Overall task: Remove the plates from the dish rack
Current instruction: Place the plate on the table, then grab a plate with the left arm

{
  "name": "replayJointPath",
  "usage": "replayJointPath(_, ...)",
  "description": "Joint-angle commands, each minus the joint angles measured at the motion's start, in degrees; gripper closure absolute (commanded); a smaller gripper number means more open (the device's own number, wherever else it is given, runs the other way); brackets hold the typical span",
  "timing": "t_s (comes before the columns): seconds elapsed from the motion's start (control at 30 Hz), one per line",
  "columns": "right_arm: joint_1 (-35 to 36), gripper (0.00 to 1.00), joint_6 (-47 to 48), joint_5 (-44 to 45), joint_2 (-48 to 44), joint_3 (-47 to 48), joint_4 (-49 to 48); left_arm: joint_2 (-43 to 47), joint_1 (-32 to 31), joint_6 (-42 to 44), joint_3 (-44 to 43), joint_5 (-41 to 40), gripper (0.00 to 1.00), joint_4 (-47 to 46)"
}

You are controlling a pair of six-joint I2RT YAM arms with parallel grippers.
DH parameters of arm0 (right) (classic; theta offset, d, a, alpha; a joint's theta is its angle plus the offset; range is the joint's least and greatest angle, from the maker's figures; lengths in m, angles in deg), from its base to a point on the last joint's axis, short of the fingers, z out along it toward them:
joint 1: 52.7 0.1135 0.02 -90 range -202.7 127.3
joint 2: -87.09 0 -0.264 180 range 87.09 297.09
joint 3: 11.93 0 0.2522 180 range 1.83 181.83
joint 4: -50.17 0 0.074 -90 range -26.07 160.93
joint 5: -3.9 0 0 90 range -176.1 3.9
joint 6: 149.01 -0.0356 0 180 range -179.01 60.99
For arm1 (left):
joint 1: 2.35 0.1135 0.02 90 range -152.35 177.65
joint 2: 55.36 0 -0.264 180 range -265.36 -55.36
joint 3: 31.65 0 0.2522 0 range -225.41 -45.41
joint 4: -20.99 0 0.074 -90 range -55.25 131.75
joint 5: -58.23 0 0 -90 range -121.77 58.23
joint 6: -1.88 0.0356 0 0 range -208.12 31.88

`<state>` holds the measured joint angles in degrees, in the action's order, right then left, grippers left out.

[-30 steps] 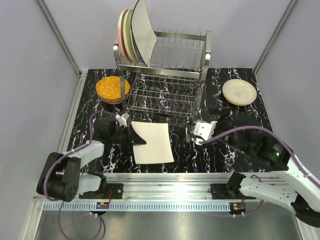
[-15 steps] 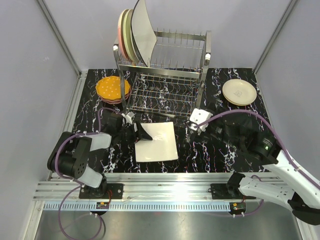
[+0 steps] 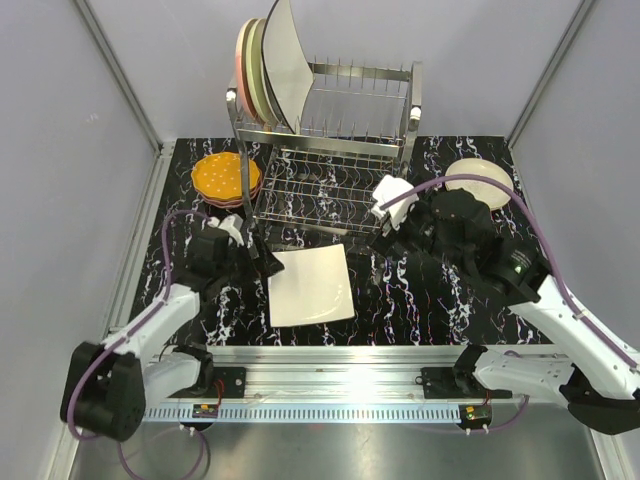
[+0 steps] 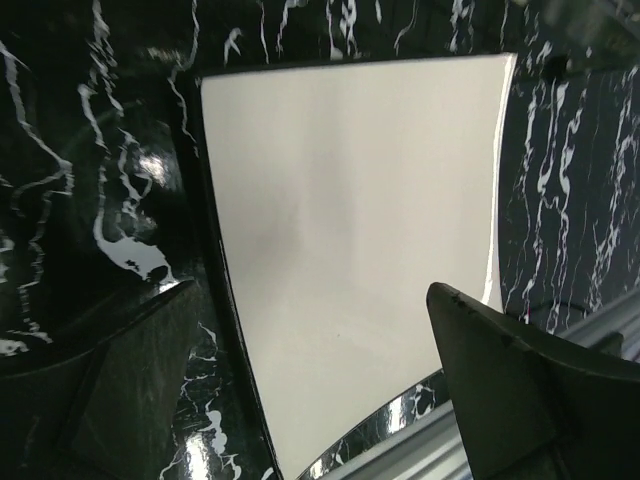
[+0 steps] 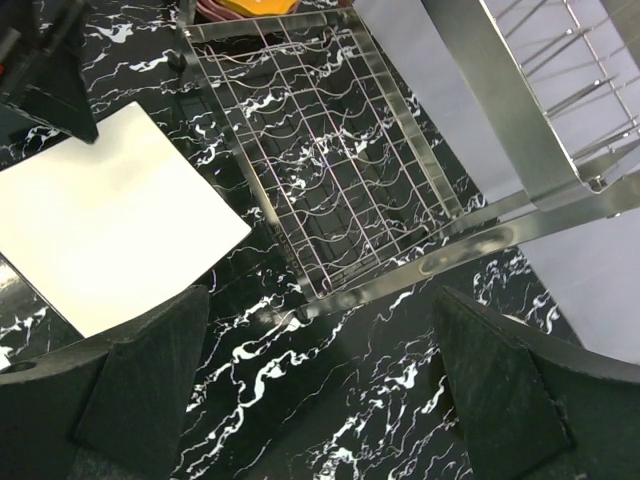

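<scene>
The dish rack (image 3: 335, 150) stands at the back, and its top tier holds upright plates at the left: a pink one, a cream one and a large cream square one (image 3: 283, 62). A second cream square plate (image 3: 311, 285) lies flat on the table in front of the rack. My left gripper (image 3: 265, 262) is open at that plate's left edge; in the left wrist view the plate (image 4: 350, 220) fills the space ahead of the open gripper (image 4: 310, 400). My right gripper (image 3: 398, 228) hovers open by the rack's front right corner (image 5: 420, 265), holding nothing (image 5: 315, 390).
An orange plate (image 3: 224, 176) tops a stack left of the rack. A round cream plate (image 3: 488, 180) lies at the right, partly behind my right arm. The rack's empty lower wire tier (image 5: 320, 150) and steel posts stand close to the right gripper. Grey walls enclose the table.
My left gripper has opened and let go of the square plate, which now lies flat. The right arm has moved up and back toward the rack's front right corner.
</scene>
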<state>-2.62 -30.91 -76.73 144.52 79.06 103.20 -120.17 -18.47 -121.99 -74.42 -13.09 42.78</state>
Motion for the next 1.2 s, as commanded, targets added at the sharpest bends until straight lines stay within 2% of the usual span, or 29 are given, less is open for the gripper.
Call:
replayJointPath(0.0, -2.0, 0.0, -4.54, -1.19, 2.16, 4.14, -0.16, 8.62, 0.12, 2.84, -2.45, -10.57, 0.01, 4.7)
replayJointPath(0.23, -5.69, 0.0, -5.34, -6.8, 6.46, 9.33, 2.82, 17.43, 0.39, 7.84, -6.57, -17.79, 0.01, 14.63)
replayJointPath(0.33, -8.42, 0.0, -3.23, -12.67, 9.18, 14.25, 8.79, 23.32, 0.47, 11.44, -9.12, -21.04, 0.01, 17.54)
replayJointPath(0.47, -14.3, 0.0, -1.21, -17.53, 13.66, 20.75, 17.05, 32.09, 0.47, 13.64, -14.04, -29.82, 0.01, 21.84)
replayJointPath(0.63, -25.18, 0.0, -3.74, -25.26, 13.68, 22.97, 17.87, 37.3, 0.47, 18.57, -19.83, -24.31, 0.01, 21.84)
replayJointPath(0.7, -28.71, 0.0, -6.02, -27.81, 12.62, 21.22, 16.03, 36.78, 0.47, 19.01, -22.48, -23.51, 0.01, 23.16)
replayJointPath(0.83, -40.13, 0.0, -11.65, -34.58, 10.86, 14.72, 12.07, 34.06, 0.47, 19.54, -30.12, -24.83, 0.01, 27.11)
replayJointPath(0.87, -45.72, 0.0, -13.66, -35.63, 10.6, 13.22, 11.19, 33.36, 0.47, 20.06, -33.35, -24.92, 0.01, 28.43)
replayJointPath(0.9, -48.48, 0.0, -14.29, -39.39, 10.16, 9.9, 9.01, 32.05, 0.47, 20.24, -35.13, -25.09, 0.01, 28.96)
replayJointPath(0.97, -55.93, 0.0, -15.87, -41.53, 8.59, 6.11, 4.1, 29.94, 0.47, 20.24, -39.34, -24.13, 0.01, 28.88)
replayJointPath(1.07, -61.4, 0.0, -16.58, -44.16, 7.43, 0.12, 0.56, 24.77, 0.47, 18.06, -43.83, -19.92, 0.01, 28.62)
replayJointPath(1.17, -62.21, 0.0, -18.16, -46.62, 7.35, -4.36, -1.03, 16.96, 0.21, 13.4, -51.12, -17.46, 0.01, 30.98)
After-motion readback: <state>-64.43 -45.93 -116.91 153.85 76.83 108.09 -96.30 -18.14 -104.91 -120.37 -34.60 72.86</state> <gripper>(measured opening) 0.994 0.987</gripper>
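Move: Already released on the table, the white square plate lies about 8 cm right, 5 cm back and 6 cm below the wide-open left hand; from the open right hand it is some 17 cm left, 3 cm back and 33 cm down. The orange plate stack stands about 19 cm ahead and 10 cm left of the left hand. The cream plates lie some 20 cm ahead of the right hand, 21 cm to its right and 33 cm below. The left hand rises some 35 cm from the square plate; the right swings right towards the cream plates. ##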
